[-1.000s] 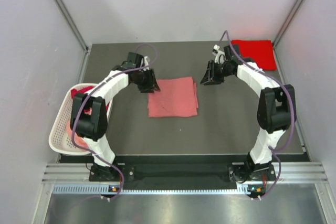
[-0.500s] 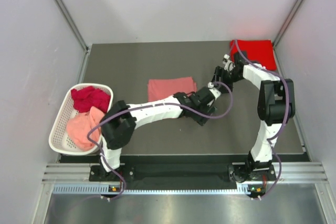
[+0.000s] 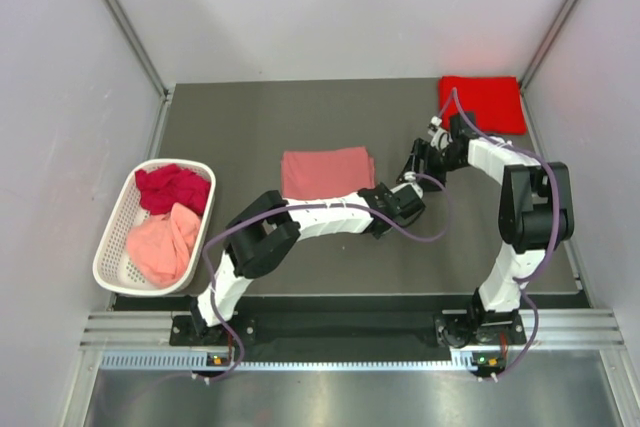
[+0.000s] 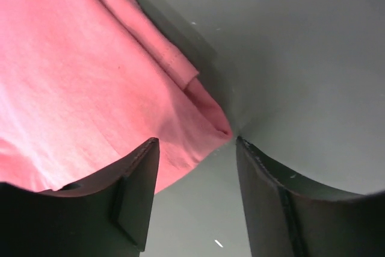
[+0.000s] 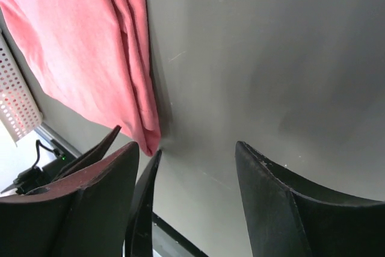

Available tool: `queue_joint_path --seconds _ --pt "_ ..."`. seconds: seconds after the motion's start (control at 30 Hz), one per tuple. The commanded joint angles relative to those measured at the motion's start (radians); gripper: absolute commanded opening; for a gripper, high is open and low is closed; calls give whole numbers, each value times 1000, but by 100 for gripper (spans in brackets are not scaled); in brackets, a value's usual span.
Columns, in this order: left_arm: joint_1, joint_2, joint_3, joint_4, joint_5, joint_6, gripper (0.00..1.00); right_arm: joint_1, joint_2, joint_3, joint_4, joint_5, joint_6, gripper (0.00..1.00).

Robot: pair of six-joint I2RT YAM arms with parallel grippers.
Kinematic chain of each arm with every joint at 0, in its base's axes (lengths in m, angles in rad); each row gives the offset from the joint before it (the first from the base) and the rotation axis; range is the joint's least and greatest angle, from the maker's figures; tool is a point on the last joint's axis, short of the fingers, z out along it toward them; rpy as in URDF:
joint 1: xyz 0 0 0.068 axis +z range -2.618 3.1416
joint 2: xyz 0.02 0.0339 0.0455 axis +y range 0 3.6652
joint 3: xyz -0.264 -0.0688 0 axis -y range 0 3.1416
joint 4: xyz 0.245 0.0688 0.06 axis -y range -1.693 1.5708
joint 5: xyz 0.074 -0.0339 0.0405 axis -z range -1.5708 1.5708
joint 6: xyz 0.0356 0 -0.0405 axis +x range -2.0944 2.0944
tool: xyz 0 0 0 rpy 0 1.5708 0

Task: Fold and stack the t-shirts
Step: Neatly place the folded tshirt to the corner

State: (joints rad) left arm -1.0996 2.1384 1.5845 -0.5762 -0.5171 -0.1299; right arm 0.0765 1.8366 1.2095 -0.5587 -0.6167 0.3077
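A folded salmon pink t-shirt (image 3: 325,169) lies mid-table. My left arm reaches across in front of it, and the left gripper (image 3: 405,203) sits at its near right corner. In the left wrist view that gripper (image 4: 197,142) is open, the shirt's (image 4: 90,70) corner just beyond the fingertips and nothing gripped. My right gripper (image 3: 421,161) hangs open just right of the shirt; its wrist view shows the gripper (image 5: 186,148) over bare table beside the shirt's (image 5: 84,40) folded edge. A bright red folded t-shirt (image 3: 482,103) lies at the back right. Dark crimson (image 3: 172,187) and pale pink (image 3: 164,245) t-shirts sit crumpled in the basket.
A white slotted basket (image 3: 113,247) stands at the table's left edge. Grey walls with metal posts close in the left, right and back. The two grippers are very near each other, and the left one's dark fingers (image 5: 144,203) show in the right wrist view.
My left arm has swung from the pink shirt's left side across to its near right corner. The right gripper has dropped slightly toward the same spot. Both grippers have opened wider.
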Motion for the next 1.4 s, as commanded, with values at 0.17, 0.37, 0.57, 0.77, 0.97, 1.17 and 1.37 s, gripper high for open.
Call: queue_joint_path --seconds 0.17,0.37,0.57,0.77,0.97,1.17,1.37 --pt "0 48 12 4 -52 35 35 25 -46 -30 101 -21 30 65" --pt "1 -1 6 68 -61 82 0 25 -8 -31 109 -28 31 66" --pt "17 -112 -12 69 14 63 0 32 32 -19 140 -80 59 84" --pt "41 -172 -29 42 29 46 0 34 70 -5 186 -192 109 89" --pt "66 -224 -63 47 42 39 0 68 98 -5 243 -270 159 98" --pt "75 -245 -66 50 38 41 0 131 162 50 296 -289 224 99" --pt "78 -268 -73 55 51 41 0 149 246 102 401 -304 295 96"
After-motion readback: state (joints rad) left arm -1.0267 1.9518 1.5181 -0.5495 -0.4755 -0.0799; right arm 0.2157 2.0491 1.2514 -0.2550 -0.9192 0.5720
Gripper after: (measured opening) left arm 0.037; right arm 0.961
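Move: The folded pink t-shirt's near right corner lies almost between the left hand's open fingers, about 1 cm ahead, 1 cm left and 2 cm below. The shirt's right edge is roughly 12 cm to the right hand's left, level fore and aft, about 5 cm lower. The red folded shirt lies some 15 cm ahead and 12 cm right of the right hand. Left pinches the near right corner, lifting some 6 cm; right, opening wider, reaches 10 cm left towards the edge. ##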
